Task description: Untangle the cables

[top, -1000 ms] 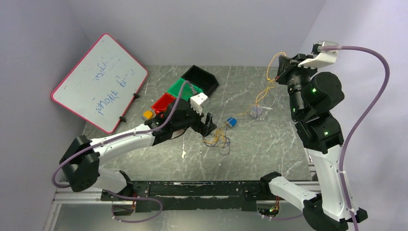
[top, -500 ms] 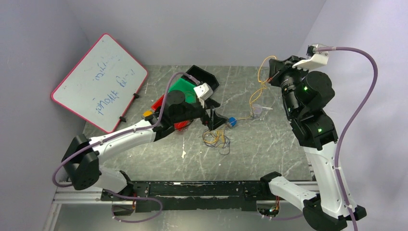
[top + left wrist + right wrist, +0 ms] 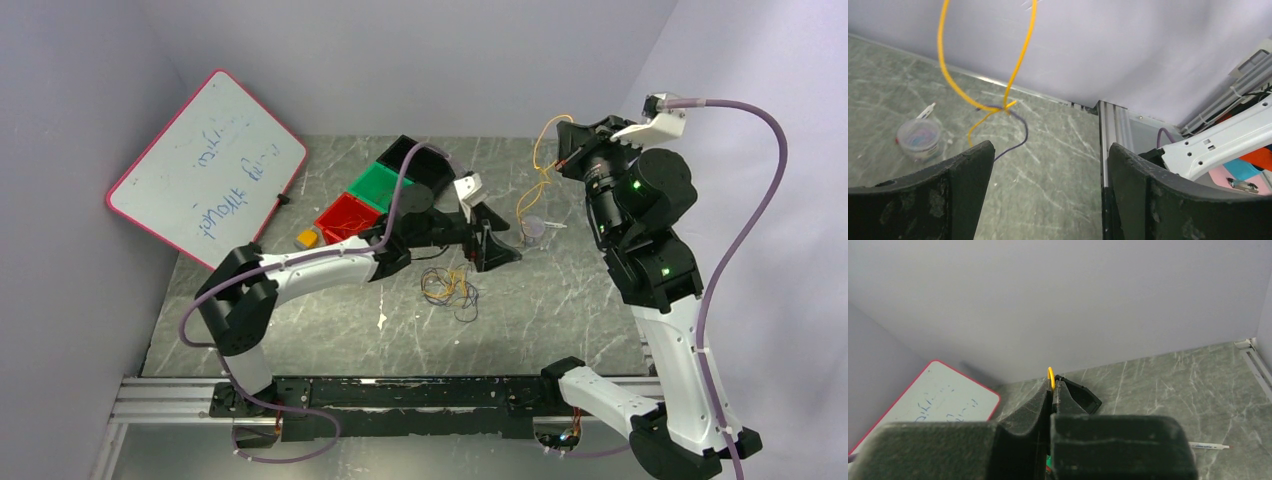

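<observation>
My right gripper [image 3: 568, 160] is raised at the back right, shut on a thin orange-yellow cable [image 3: 543, 155]. That cable [image 3: 1050, 376] peeks out above the closed fingertips [image 3: 1058, 388]. It hangs in a long loop [image 3: 945, 65] down to the table, knotted low down with a dark purple cable [image 3: 1018, 142]. A clump of orange, yellow and dark cables [image 3: 450, 288] lies mid-table. My left gripper [image 3: 497, 248] is open and empty, just right of and behind the clump. In the left wrist view the gripper [image 3: 1048, 150] faces the hanging loop without touching it.
A small clear cup [image 3: 533, 228] and a white pen [image 3: 556, 226] sit below the raised cable. Black [image 3: 420, 160], green [image 3: 378, 185] and red [image 3: 345, 215] bins stand back left. A whiteboard [image 3: 205, 170] leans at the left wall.
My left arm has swung right and away from the bins, past the clump, toward the hanging loop. The right gripper shifted slightly left with the cable, then held still.
</observation>
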`<act>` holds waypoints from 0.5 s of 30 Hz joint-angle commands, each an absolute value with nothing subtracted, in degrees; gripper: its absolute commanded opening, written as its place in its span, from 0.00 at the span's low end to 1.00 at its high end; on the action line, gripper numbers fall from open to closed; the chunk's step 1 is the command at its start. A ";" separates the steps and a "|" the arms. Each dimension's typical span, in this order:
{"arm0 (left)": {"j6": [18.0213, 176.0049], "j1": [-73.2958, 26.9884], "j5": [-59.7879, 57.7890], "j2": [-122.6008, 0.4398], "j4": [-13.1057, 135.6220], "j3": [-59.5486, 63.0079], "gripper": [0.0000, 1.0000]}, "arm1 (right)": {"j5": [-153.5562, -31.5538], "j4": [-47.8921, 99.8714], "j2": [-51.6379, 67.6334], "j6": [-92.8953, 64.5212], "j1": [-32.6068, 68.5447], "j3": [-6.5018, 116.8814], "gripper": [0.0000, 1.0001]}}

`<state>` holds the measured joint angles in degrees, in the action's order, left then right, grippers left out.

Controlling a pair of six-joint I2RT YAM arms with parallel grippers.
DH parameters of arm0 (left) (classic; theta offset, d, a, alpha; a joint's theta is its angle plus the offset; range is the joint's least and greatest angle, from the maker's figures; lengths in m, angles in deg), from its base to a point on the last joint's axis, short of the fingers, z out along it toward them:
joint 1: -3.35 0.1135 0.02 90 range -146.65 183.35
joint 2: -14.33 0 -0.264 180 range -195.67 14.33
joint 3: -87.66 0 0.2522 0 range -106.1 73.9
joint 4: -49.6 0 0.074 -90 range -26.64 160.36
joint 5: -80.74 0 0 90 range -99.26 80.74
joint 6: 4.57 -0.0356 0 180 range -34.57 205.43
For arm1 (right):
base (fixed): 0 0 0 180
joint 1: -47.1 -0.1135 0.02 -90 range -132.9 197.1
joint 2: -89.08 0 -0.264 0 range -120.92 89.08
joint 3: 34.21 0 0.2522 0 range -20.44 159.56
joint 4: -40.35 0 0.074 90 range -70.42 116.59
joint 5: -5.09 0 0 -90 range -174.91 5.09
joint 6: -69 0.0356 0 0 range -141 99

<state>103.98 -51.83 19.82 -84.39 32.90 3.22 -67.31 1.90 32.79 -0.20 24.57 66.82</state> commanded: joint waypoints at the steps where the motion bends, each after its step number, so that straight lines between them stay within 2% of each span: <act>1: 105.56 -53.74 22.39 -87.68 27.95 -1.62 0.88 | -67.80 3.59 34.12 1.03 24.35 66.77 0.00; 5: 105.91 -54.13 21.54 -92.07 27.90 -4.93 0.84 | -68.69 3.56 34.00 1.03 24.33 67.05 0.00; 10: 110.28 -54.17 21.33 -96.93 27.26 -8.79 0.70 | -68.84 3.81 34.85 1.47 24.33 66.43 0.00; 12: 110.73 -54.16 21.24 -98.79 27.46 -10.02 0.58 | -68.55 4.11 35.57 1.60 24.33 65.70 0.00; 15: 110.33 -54.20 21.52 -100.09 29.30 -10.82 0.32 | -68.33 4.33 36.07 1.60 24.31 65.66 0.00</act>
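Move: The yellow-purple cable crossing that the left gripper goes for hangs about 5 cm to its right and 3 cm ahead, roughly level. On the table some 26 cm below, the rest of the tangle lies 6 cm ahead and 10 cm left of the gripper, the clear jar 18 cm ahead and 7 cm right. From the right gripper, holding the yellow cable high, the crossing hangs some 22 cm below, 4 cm back and 2 cm left. Bring the left gripper right about 6 cm, fingers first, to the yellow-purple crossing hanging under the right gripper. Sink some 3 cm in the second half of the reach, tipping the wrist slightly, and close the wide-open fingers to about half around the crossing. Keep the right gripper shut on the yellow cable, almost still. ##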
